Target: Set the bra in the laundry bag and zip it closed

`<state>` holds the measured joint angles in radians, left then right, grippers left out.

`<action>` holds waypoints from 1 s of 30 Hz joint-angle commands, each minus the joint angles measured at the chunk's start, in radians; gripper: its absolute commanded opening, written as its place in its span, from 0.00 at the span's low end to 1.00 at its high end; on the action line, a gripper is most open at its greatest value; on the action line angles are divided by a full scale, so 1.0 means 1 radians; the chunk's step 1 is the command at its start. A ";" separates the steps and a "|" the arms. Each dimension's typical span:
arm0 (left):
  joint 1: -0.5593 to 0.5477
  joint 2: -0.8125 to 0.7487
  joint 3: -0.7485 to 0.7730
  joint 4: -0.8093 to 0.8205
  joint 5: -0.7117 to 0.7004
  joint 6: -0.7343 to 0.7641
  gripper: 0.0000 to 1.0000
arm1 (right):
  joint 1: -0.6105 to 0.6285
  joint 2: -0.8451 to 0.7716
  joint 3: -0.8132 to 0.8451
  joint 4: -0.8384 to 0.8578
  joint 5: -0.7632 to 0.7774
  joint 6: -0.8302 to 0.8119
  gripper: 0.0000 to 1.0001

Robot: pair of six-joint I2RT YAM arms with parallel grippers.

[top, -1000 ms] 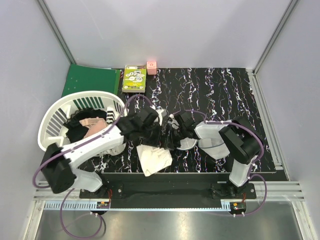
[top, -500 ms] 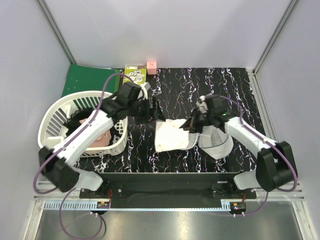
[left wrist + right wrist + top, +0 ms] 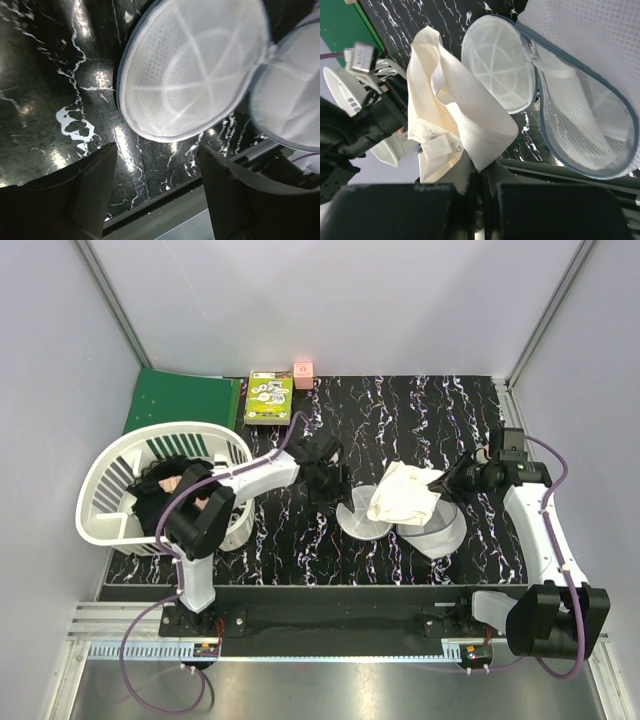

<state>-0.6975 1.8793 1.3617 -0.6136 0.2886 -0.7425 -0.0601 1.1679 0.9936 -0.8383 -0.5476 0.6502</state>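
The bra (image 3: 405, 495) is a cream-white garment with a strap and a hook clasp. It hangs from my right gripper (image 3: 447, 480), which is shut on one corner of it (image 3: 482, 170). The bra (image 3: 450, 105) drapes over the laundry bag (image 3: 435, 532), a white mesh pouch lying unzipped with its two round halves spread side by side. One half (image 3: 195, 70) sits just ahead of my left gripper (image 3: 156, 152), whose jaws stand open and empty. That gripper (image 3: 325, 478) hovers over the table left of the bag. The bag's grey rim (image 3: 540, 95) shows in the right wrist view.
A white slatted basket (image 3: 110, 490) with dark and pink garments stands at the left. A green folder (image 3: 180, 400), a green box (image 3: 270, 397) and a small pink cube (image 3: 303, 373) lie at the back. The table's front edge (image 3: 165, 195) is close under the left gripper.
The cream garment, earlier lying on the table near both grippers, now hangs from the right one alone, carried rightward over the bag. The left gripper has dropped toward the table.
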 commanded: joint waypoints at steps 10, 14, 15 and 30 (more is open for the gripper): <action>-0.034 0.188 0.103 0.032 -0.134 0.005 0.57 | -0.012 -0.011 0.111 -0.131 0.072 -0.107 0.00; -0.028 0.222 0.134 0.022 -0.149 0.038 0.14 | -0.012 0.012 0.128 -0.143 0.093 -0.141 0.00; -0.025 0.215 0.137 0.014 -0.161 0.051 0.04 | -0.012 0.018 0.134 -0.150 0.113 -0.149 0.00; -0.033 -0.287 0.102 -0.219 -0.169 0.164 0.00 | 0.054 0.206 0.249 -0.145 0.153 -0.215 0.00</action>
<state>-0.7200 1.6997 1.4788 -0.7925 0.0776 -0.5999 -0.0360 1.3392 1.1751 -0.9932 -0.4129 0.4549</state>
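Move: The open bag lid lies just under the left hand's open fingers, its middle about 6 cm to the right, 2 cm back and 6 cm down, its left rim nearly below them. The bag body is some 20 cm right of that hand, 5 cm back and 4 cm down; the bra hangs about 13 cm right, 1 cm ahead and 5 cm above. From the right hand, holding the bra, the bag body lies roughly 4 cm back, 2 cm left and 14 cm down, the lid 16 cm left, level fore and aft, and 16 cm down. The lid's left rim gets pinched: the left hand sinks about 5 cm onto it, edging forward, shuts fully, then hoists it some 13 cm up and a little left, fingertips tipping forward. The bra stays gripped in the right hand, which eases a couple of centimetres right, lastly slightly forward and down, its fingers turning some 10 degrees steeper. ##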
